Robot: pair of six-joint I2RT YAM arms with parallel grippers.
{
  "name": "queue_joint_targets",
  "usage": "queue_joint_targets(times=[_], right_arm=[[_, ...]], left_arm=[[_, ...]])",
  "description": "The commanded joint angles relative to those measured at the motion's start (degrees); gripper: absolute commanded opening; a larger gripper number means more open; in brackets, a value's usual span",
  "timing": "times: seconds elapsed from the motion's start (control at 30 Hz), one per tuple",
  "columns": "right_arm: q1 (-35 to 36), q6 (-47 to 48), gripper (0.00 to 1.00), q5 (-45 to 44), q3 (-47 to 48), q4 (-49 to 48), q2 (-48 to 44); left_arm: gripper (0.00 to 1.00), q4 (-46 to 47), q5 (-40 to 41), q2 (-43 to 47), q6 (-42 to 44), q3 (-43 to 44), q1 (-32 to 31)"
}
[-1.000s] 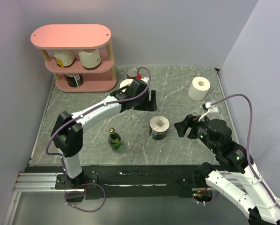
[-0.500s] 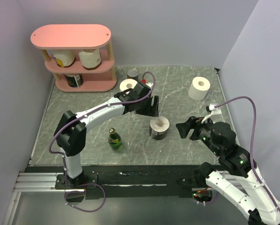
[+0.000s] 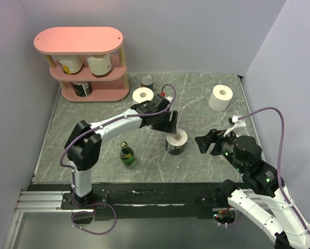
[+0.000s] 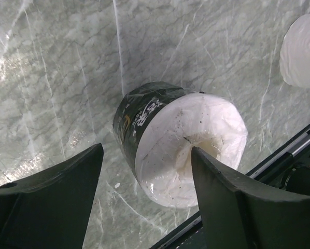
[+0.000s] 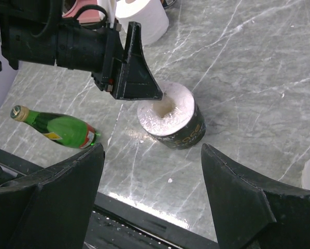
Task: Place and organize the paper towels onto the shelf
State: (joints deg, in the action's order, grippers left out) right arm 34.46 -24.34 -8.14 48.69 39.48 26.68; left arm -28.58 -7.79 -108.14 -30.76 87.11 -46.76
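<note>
A paper towel roll in a dark printed wrapper [image 3: 176,141] [image 4: 181,140] [image 5: 171,116] stands on end mid-table. My left gripper [image 3: 170,124] [image 4: 147,150] hangs open just above it, one finger over its hollow core, the other outside its wall. My right gripper [image 3: 202,141] [image 5: 152,147] is open and empty, a little to the roll's right. Plain white rolls stand at the back centre [image 3: 142,95] and back right [image 3: 220,97]. The pink shelf [image 3: 77,41] at the back left holds two rolls [image 3: 71,65] [image 3: 99,65] on its middle tier and a dark one [image 3: 81,89] below.
A green glass bottle [image 3: 126,154] [image 5: 54,127] stands on the table left of the dark roll. A small tin can [image 3: 146,81] stands behind the centre white roll. Grey walls close in the back and both sides.
My left gripper has come down and shifted slightly toward the near edge, closer over the dark-wrapped roll. The right gripper has barely shifted.
</note>
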Motion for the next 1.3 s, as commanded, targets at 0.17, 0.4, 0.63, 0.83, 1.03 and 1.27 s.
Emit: queue_joint_targets(times=[0.17, 0.4, 0.63, 0.83, 1.03, 1.27], right_arm=[[-0.3, 0.6, 0.82, -1.3, -0.3, -1.0, -1.0], [-0.4, 0.5, 0.82, -1.2, -0.2, -1.0, -1.3], [-0.3, 0.5, 0.83, -1.3, 0.0, -0.8, -1.7], [-0.4, 0.1, 0.82, -0.8, 0.2, -0.9, -1.7], [-0.3, -0.1, 0.82, -0.5, -0.1, -1.1, -1.9], [-0.3, -0.6, 0.83, 0.7, -0.6, -2.0, -1.5]], left_arm=[[0.69, -1.4, 0.0, -2.7, 1.4, 1.5, -1.0], [0.42, -1.7, 1.3, -2.7, 0.6, 1.7, -1.0], [0.32, -7.3, 3.1, -1.9, -1.5, 8.7, 0.3], [0.29, -9.1, 1.7, 3.3, -3.4, 11.4, 8.3], [0.29, -4.7, -0.8, 15.0, -6.4, 0.9, 22.7], [0.29, 2.4, -4.0, 24.3, -11.2, -13.8, 43.1]])
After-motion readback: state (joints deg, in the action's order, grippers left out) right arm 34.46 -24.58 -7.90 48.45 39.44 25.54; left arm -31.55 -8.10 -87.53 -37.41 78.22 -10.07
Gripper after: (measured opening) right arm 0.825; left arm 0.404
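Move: Just past the near paper towel roll's far-left rim, the left hand has that roll's middle about 3 cm back, 2 cm right and 6 cm below. Of this hand, the white roll stands about 15 cm ahead and 12 cm left, the green bottle about 8 cm back and 19 cm left, and the pink shelf's free bottom-right spot some 22 cm ahead and 27 cm left. From the right hand, the near roll lies roughly 10 cm ahead, 11 cm left and 20 cm below. Sinking about 2.5 cm with open fingers, the left hand closes them on the near roll's wall, one finger in the core and the other outside. It then lifts the roll and sweeps it left, with some forward and upward travel, fast towards the pink shelf, some 26 cm leftward overall, turning about 40 degrees counter-clockwise. ##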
